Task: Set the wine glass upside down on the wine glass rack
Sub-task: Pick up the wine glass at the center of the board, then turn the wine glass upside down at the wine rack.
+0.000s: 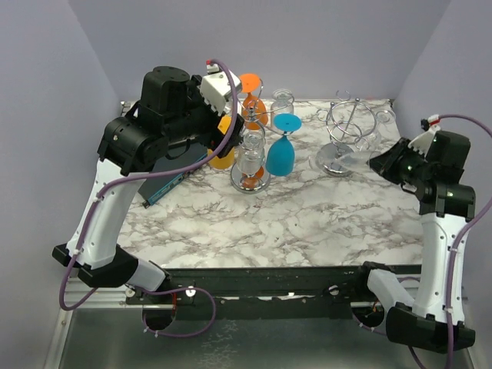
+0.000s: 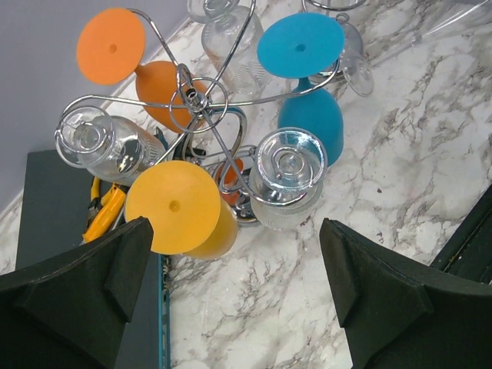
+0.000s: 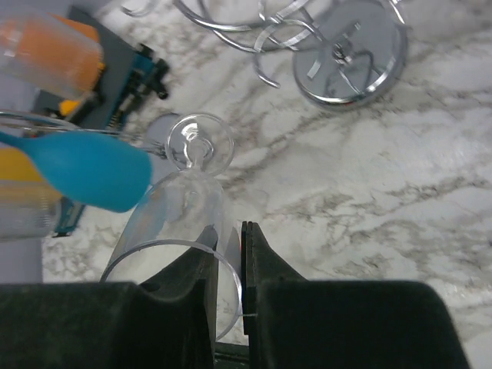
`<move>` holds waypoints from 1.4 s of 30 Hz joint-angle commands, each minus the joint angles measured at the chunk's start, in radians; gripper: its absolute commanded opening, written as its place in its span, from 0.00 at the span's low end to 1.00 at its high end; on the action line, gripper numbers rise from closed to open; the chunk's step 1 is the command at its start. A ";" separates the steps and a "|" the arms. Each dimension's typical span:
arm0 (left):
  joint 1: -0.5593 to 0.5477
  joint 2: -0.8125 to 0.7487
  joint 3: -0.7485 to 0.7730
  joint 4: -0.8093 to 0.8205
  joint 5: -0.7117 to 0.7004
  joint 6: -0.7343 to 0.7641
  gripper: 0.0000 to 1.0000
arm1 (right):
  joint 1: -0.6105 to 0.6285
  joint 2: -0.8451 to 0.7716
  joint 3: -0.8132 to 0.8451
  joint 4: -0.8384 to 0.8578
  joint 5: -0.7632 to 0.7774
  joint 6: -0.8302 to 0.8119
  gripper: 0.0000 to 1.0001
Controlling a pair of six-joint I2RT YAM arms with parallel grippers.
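A clear wine glass (image 3: 181, 207) lies tilted, foot (image 3: 200, 142) pointing away, with my right gripper (image 3: 228, 254) shut on the wall of its bowl, one finger inside the rim and one outside. From above, that glass (image 1: 354, 159) hangs high above the marble beside the base of an empty chrome wine glass rack (image 1: 350, 127), with the right gripper (image 1: 378, 163) to its right. My left gripper (image 2: 234, 261) stands open and empty above a second rack (image 2: 192, 96).
The second rack (image 1: 254, 146) carries upside-down glasses: a blue one (image 2: 307, 115), a yellow one (image 2: 173, 206), an orange one (image 2: 111, 46) and clear ones (image 2: 288, 181). A dark flat case (image 2: 54, 207) lies at its left. The empty rack's round base (image 3: 350, 61) sits ahead of the right gripper.
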 commanded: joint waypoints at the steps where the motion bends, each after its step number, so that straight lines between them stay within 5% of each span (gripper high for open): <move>1: 0.003 -0.004 0.032 0.043 0.041 -0.043 0.99 | 0.005 0.001 0.165 0.052 -0.203 0.061 0.00; 16: -0.002 0.013 0.081 0.095 0.142 -0.093 0.99 | 0.005 0.118 0.266 0.541 -0.532 0.342 0.00; 42: -0.046 0.120 0.073 0.235 0.196 -0.117 0.99 | 0.004 0.066 0.214 0.563 -0.533 0.315 0.00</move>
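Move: The right hand already grips the clear wine glass; the left hand's open fingers wait roughly 36 cm to its left, level forward and about 15 cm higher. From the right hand, the empty-sided right rack stands about 17 cm ahead and 5 cm left, the blue goblet 14 cm ahead and 24 cm left. From the left hand, the wine glass lies about 28 cm right, 3 cm ahead and 17 cm below. Right hand lifts the glass about 18 cm, tipping up, and leftward towards the approaching open left hand. ##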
